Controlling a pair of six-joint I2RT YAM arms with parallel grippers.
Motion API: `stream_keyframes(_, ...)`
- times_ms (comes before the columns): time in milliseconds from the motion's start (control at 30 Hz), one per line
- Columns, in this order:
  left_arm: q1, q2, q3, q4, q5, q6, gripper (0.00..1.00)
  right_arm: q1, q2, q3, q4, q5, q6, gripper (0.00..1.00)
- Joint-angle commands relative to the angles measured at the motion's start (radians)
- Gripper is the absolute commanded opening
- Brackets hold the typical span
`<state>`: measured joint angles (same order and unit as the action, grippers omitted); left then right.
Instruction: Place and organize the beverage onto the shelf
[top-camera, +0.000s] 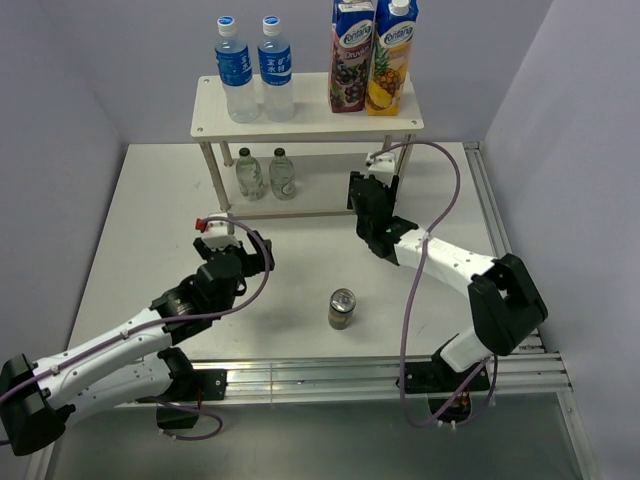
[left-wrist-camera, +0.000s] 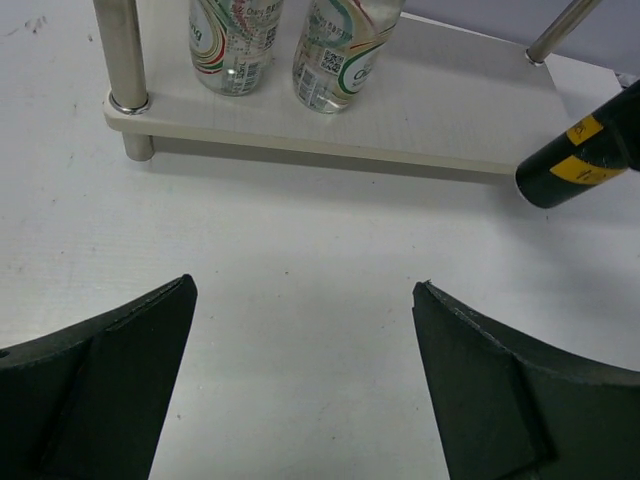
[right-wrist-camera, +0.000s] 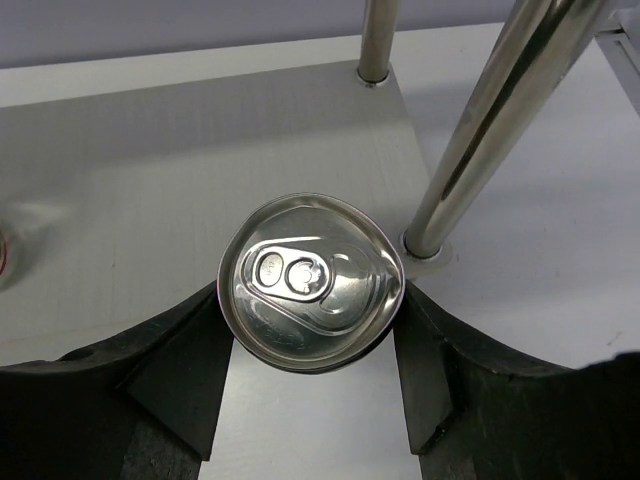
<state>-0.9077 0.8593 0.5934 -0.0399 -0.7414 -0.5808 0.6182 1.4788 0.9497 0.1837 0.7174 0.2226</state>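
Observation:
The cream-white shelf (top-camera: 310, 122) stands at the back. Two blue-capped water bottles (top-camera: 255, 70) are on its top board, and two green-capped bottles (top-camera: 266, 174) (left-wrist-camera: 280, 45) are on the lower board (left-wrist-camera: 430, 110). My right gripper (top-camera: 363, 196) (right-wrist-camera: 310, 300) is shut on a dark can with a silver top (right-wrist-camera: 312, 280) (left-wrist-camera: 575, 165). It holds the can at the lower board's (right-wrist-camera: 200, 150) front edge, beside the right front leg (right-wrist-camera: 475, 140). A second can (top-camera: 342, 308) stands on the table between the arms. My left gripper (top-camera: 260, 250) (left-wrist-camera: 304, 285) is open and empty over bare table, in front of the shelf.
Two tall juice cartons (top-camera: 372, 55) stand on the right of the top board. The left front leg (left-wrist-camera: 122, 60) rises at the lower board's corner. Grey walls close the left, back and right, and a metal rail (top-camera: 330, 375) runs along the near edge.

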Motion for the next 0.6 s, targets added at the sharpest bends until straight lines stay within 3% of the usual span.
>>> stream_keyframes(0, -0.005, -0.051, -0.009, -0.054, -0.027, 0.001, 0.96, -0.034, 0.026, 0.112, 0.171, 0.017, -0.031, 0.0)
stream_keyframes(567, -0.005, -0.097, -0.035, -0.061, -0.044, 0.012, 0.96, -0.117, 0.204, 0.21, 0.221, 0.008, 0.009, 0.0)
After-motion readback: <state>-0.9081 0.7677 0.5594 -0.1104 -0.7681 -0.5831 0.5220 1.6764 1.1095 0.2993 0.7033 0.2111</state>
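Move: The right hand already holds the black can at the lower shelf's front edge; the free spot at that shelf's right end lies about 7 cm ahead, level sideways, some 10 cm below. The front right post stands about 5 cm to the hand's right and 2 ahead, the nearer clear bottle some 21 cm left and 5 ahead. From the left hand the spot is roughly 20 cm ahead, 30 right and 10 below. Still pinching the black can, the right hand carries it some 6 cm forward, in past the front post. ##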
